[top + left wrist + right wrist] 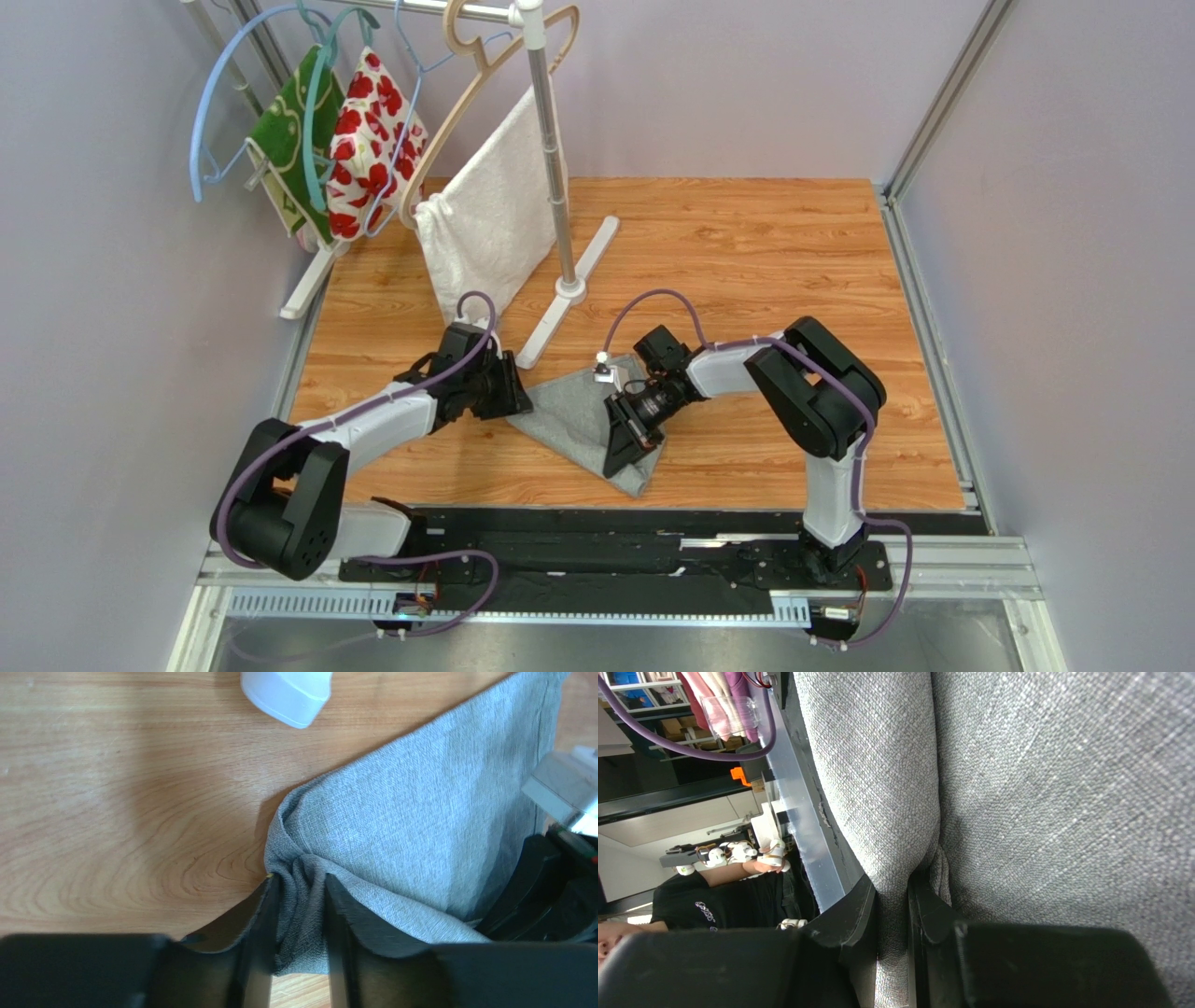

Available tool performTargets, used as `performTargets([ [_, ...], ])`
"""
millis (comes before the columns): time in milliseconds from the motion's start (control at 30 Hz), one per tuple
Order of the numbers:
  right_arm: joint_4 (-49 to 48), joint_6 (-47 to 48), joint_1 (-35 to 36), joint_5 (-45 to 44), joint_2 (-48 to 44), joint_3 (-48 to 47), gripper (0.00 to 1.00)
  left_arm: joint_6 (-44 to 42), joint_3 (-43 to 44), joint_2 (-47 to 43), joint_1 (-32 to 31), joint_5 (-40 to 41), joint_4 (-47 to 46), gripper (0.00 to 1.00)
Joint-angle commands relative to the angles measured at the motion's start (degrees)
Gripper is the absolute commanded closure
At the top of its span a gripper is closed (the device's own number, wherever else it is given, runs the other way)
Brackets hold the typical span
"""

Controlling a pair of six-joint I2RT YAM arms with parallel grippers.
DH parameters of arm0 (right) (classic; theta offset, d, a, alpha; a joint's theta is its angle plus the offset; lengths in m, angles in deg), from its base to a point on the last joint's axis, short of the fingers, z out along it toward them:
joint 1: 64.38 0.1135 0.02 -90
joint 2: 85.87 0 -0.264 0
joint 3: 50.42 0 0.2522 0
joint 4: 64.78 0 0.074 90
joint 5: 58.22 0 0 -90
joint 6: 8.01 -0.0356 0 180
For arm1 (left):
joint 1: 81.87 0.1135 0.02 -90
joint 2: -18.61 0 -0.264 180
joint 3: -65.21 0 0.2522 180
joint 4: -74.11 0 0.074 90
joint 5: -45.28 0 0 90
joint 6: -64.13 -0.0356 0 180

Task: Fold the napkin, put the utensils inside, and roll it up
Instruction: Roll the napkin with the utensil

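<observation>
The grey napkin [578, 415] lies rumpled on the wooden table between my two arms. My left gripper [514, 401] is at its left corner. In the left wrist view that gripper [300, 882] is shut on a bunched fold of the napkin [421, 812], with cloth filling the gap between the fingers. My right gripper [626, 445] is at the napkin's near right edge. The right wrist view shows this gripper [894, 889] shut on a raised ridge of the napkin [1053, 798]. The utensils are out of view.
A clothes rack pole [550, 154] stands at the back left, its white foot [286, 696] close to the napkin's left corner. On the rack hang a white towel [491, 210] and hangers with red-flowered fabric [368, 133] and green fabric [292, 140]. Bare wooden table [786, 252] extends to the right.
</observation>
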Motion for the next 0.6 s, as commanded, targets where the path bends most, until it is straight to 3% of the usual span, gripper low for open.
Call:
performTargets([
  [0,2.3,-0.3,-0.7,-3.2,1.2,-0.5,0.86,-0.7,1.8,0.2,0.2,-0.2,-1.5,0.71],
  [33,3.2,-0.2,-0.8,-3.7,0.8,-0.9,0.81,-0.8,2.0,0.3,0.2,-0.1,-0.9,0.76],
  [67,4.2,0.2,-0.9,-4.1,0.1,-1.5,0.65,-0.8,2.2,0.6,0.2,0.0,-0.7,0.84],
  [167,8.8,1.4,-1.1,-6.2,-3.1,-4.5,0.52,-0.9,2.5,1.6,0.2,0.3,0.0,0.97],
  [400,18.0,1.1,-0.1,-20.9,-13.6,-14.3,0.46,-2.3,4.6,3.9,0.3,0.3,2.9,1.00],
  [500,16.7,0.9,5.6,-34.5,-18.3,-15.6,0.45,-2.4,5.5,4.6,0.3,0.1,3.6,1.00],
  [567,13.9,1.6,12.8,-48.6,-20.1,-14.8,0.45,-2.5,6.4,5.4,0.3,-0.2,3.9,1.00],
])
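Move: The right hand has the napkin roll's right end between its fingers, and the left hand's half-open fingers straddle the roll's left end. That left end is some 12 cm to the right hand's left and 7 cm farther out. From the left hand, the flat napkin part lies about 10 cm to the right, roughly level with it in reach, and the rack foot's near end about 5 cm straight ahead. Up and forward, the right hand opens and comes free of the roll's right end, leaving slowly and then quickly, about 7 cm out and 8 cm up over the flat part, wrist turning roughly 25 degrees so the fingers point more steeply down. The left hand stays almost in place and shuts its fingers on the roll's left end. ##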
